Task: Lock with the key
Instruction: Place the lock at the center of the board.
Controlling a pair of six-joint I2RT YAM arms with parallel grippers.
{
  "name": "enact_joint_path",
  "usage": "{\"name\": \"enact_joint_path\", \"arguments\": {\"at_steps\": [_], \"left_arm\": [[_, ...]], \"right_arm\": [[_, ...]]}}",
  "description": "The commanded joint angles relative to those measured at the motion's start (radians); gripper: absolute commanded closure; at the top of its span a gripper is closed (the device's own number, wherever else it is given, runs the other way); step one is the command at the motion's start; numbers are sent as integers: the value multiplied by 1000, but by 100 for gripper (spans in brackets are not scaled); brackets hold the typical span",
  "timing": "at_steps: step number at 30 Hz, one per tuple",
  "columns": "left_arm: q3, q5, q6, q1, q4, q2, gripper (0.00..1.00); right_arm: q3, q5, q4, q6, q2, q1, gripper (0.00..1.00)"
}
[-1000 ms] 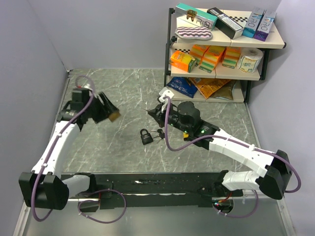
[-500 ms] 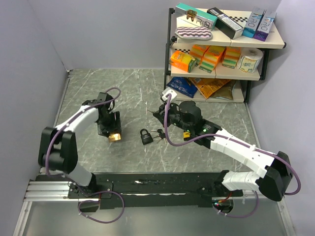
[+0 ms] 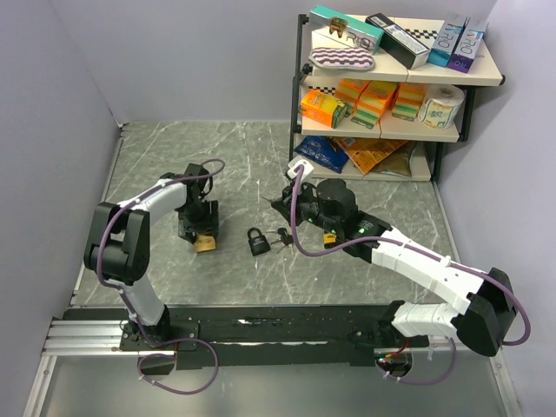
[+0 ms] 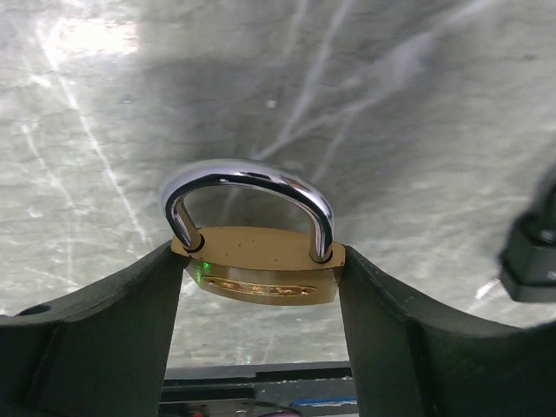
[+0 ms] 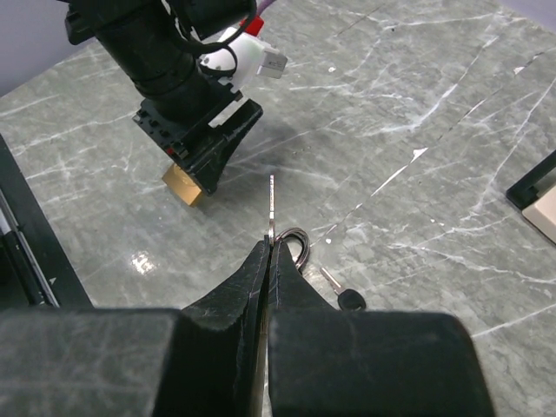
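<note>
My left gripper (image 3: 201, 233) is shut on a brass padlock (image 3: 206, 243) and holds it low over the marble table, left of centre. In the left wrist view the brass padlock (image 4: 259, 276) sits pinched between both black fingers (image 4: 122, 334), and both legs of its silver shackle (image 4: 248, 178) enter the body. My right gripper (image 5: 269, 245) is shut on a key (image 5: 271, 207) whose thin blade sticks out towards the left gripper (image 5: 195, 130). A black padlock (image 3: 257, 241) lies on the table between the two grippers, with loose keys (image 3: 280, 234) beside it.
A black-headed key (image 5: 347, 301) lies on the table beside my right fingers, and a dark metal loop (image 5: 300, 243) shows behind their tips. A stocked shelf unit (image 3: 391, 87) stands at the back right. Grey walls close in the table (image 3: 217, 156).
My left arm has swung in and down from a raised pose at the far left, bringing the brass padlock low next to the black padlock. The right arm has barely shifted.
</note>
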Motion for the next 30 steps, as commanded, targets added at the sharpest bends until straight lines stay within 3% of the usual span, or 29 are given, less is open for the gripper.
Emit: {"name": "enact_joint_path", "arguments": {"at_steps": [1,18,21,28,30], "left_arm": [[50,-51,40,1,-39,2,99],[57,-170,173,56,-87,103,96],[46,-171,178,61,-82,105,88],[50,-164,191,64,-87,97,39],[46,-161,193,65,-85,77,31]], "right_arm": [[6,-35,20,11,-10,-6,100],[193,-233,-77,51,286,0,100],[222,-250,-69,83,326,1,100],[331,-324,-129,230,466,8,100],[336,-333,-121,263,489,11,100]]}}
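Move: The left gripper, pointing down, holds the brass lock low over the table; its spot lies about 5 cm to the left, level fore and aft, some 3 cm below. From that gripper the black padlock lies roughly 15 cm right, and the black keys some 22 cm right and 1 cm ahead. The right gripper, holding a key, has the brass lock about 21 cm left and 22 cm below, the black padlock 6 cm left and 24 below. Bring the left gripper about 5 cm left, away from the black padlock, sinking slightly and straightening to point plumb down with the brass lock still gripped. Meanwhile lower the right gripper and carry it left, some 8 cm each way, first mainly down, then mainly left, keeping the key pinched and swinging its tip lower and leftward towards the brass lock. ##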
